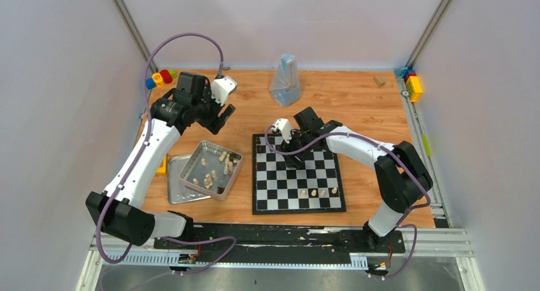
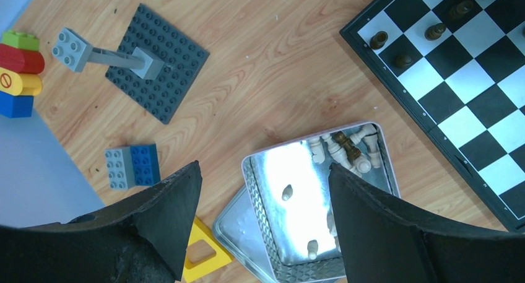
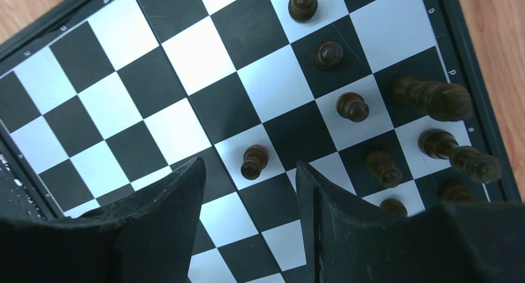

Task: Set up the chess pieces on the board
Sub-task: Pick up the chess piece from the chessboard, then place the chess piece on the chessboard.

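The board (image 1: 262, 195) lies at the table's middle. Dark chess pieces (image 3: 353, 106) stand along its far rows, and four cream pieces (image 1: 323, 192) stand near its front edge. My right gripper (image 1: 294, 158) (image 3: 249, 164) hovers open over the board's far half. A dark pawn (image 3: 254, 161) stands free on a white square just beyond its fingertips. More pieces (image 2: 347, 147), mostly cream, lie in a silver tin (image 1: 193, 161) (image 2: 259, 199) left of the board. My left gripper (image 1: 223, 117) (image 2: 264, 166) hangs open above the tin's far side, holding nothing.
The tin's lid (image 1: 178, 188) sits under its left side, by a yellow block (image 2: 201, 252). A grey studded plate (image 2: 156, 60), a blue-grey brick (image 2: 132, 166) and coloured bricks (image 1: 160, 78) lie far left. A plastic bag (image 1: 284, 81) stands behind the board; more bricks (image 1: 412, 84) lie far right.
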`<state>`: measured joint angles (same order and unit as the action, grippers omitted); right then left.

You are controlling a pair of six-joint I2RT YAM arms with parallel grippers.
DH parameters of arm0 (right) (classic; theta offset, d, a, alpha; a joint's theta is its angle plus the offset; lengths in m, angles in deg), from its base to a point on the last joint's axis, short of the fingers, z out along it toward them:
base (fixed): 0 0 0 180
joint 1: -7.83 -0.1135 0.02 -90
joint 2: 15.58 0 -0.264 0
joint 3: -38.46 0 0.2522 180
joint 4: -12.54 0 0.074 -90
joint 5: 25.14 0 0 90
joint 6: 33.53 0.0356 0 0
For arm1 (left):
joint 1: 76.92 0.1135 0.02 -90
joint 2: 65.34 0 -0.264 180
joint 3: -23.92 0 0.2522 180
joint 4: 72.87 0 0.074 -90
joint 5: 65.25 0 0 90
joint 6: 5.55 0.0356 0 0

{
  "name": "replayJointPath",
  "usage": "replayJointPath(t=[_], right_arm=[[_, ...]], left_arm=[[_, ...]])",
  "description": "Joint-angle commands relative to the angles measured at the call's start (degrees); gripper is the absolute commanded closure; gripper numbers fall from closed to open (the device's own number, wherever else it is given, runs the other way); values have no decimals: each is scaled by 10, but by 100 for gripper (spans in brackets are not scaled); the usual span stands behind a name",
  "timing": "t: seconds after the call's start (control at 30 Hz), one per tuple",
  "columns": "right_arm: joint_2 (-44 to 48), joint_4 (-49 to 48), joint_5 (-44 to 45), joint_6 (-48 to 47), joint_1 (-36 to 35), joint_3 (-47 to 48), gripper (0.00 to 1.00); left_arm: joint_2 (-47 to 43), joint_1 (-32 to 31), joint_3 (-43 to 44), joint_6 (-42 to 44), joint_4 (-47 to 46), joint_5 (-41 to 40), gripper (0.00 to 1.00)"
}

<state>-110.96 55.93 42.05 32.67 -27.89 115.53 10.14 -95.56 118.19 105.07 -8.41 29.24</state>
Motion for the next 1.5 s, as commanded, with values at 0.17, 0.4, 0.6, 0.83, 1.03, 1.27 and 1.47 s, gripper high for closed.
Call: replayJointPath(t=[0.17,0.4,0.6,0.83,1.03,1.27,1.47], right_arm=[[-35,-2,26,-9,-15,33,59],[-33,3,22,-9,-16,36,83],[4,20,35,-13,-8,30,99],[85,40,46,-17,54,-2,100],[119,40,39,-22,125,-42,98],[90,21,40,-17,155,-46,95],[46,-2,61,-4,156,-36,95]], left_arm=[[4,3,0,-10,-17,18,17],[4,3,-1,-9,-17,17,17],[4,3,-2,-9,-16,17,17],[4,3,-2,-7,-17,17,17],[6,3,0,-6,-16,20,16],[7,3,0,-6,-14,22,16],[9,3,-2,-5,-18,21,16]])
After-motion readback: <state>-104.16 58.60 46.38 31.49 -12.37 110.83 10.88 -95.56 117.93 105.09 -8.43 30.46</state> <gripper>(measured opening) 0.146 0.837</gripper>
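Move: The dark pawn standing alone out on the board is right below my open right fingers, about 2 cm down. Two squares beyond that pawn runs the dark pawn row: one pawn roughly 6 cm straight ahead, the next 6 cm ahead and 3 cm right, another 6 cm ahead and 6 cm right; the empty square past them lies 6 cm ahead, 10 cm right. From my left hand the lone pawn is some 22 cm right, 7 cm back and 20 cm below. I sink my right hand about 2 cm around the lone pawn, pinch it between both fingertips and lift it some 6 cm. As it rises I swing it about 10 cm to my right and 3.5 cm forward, turning about 15 degrees clockwise, towards the gap at the right end of the pawn row, then lower again, keeping my grip. ##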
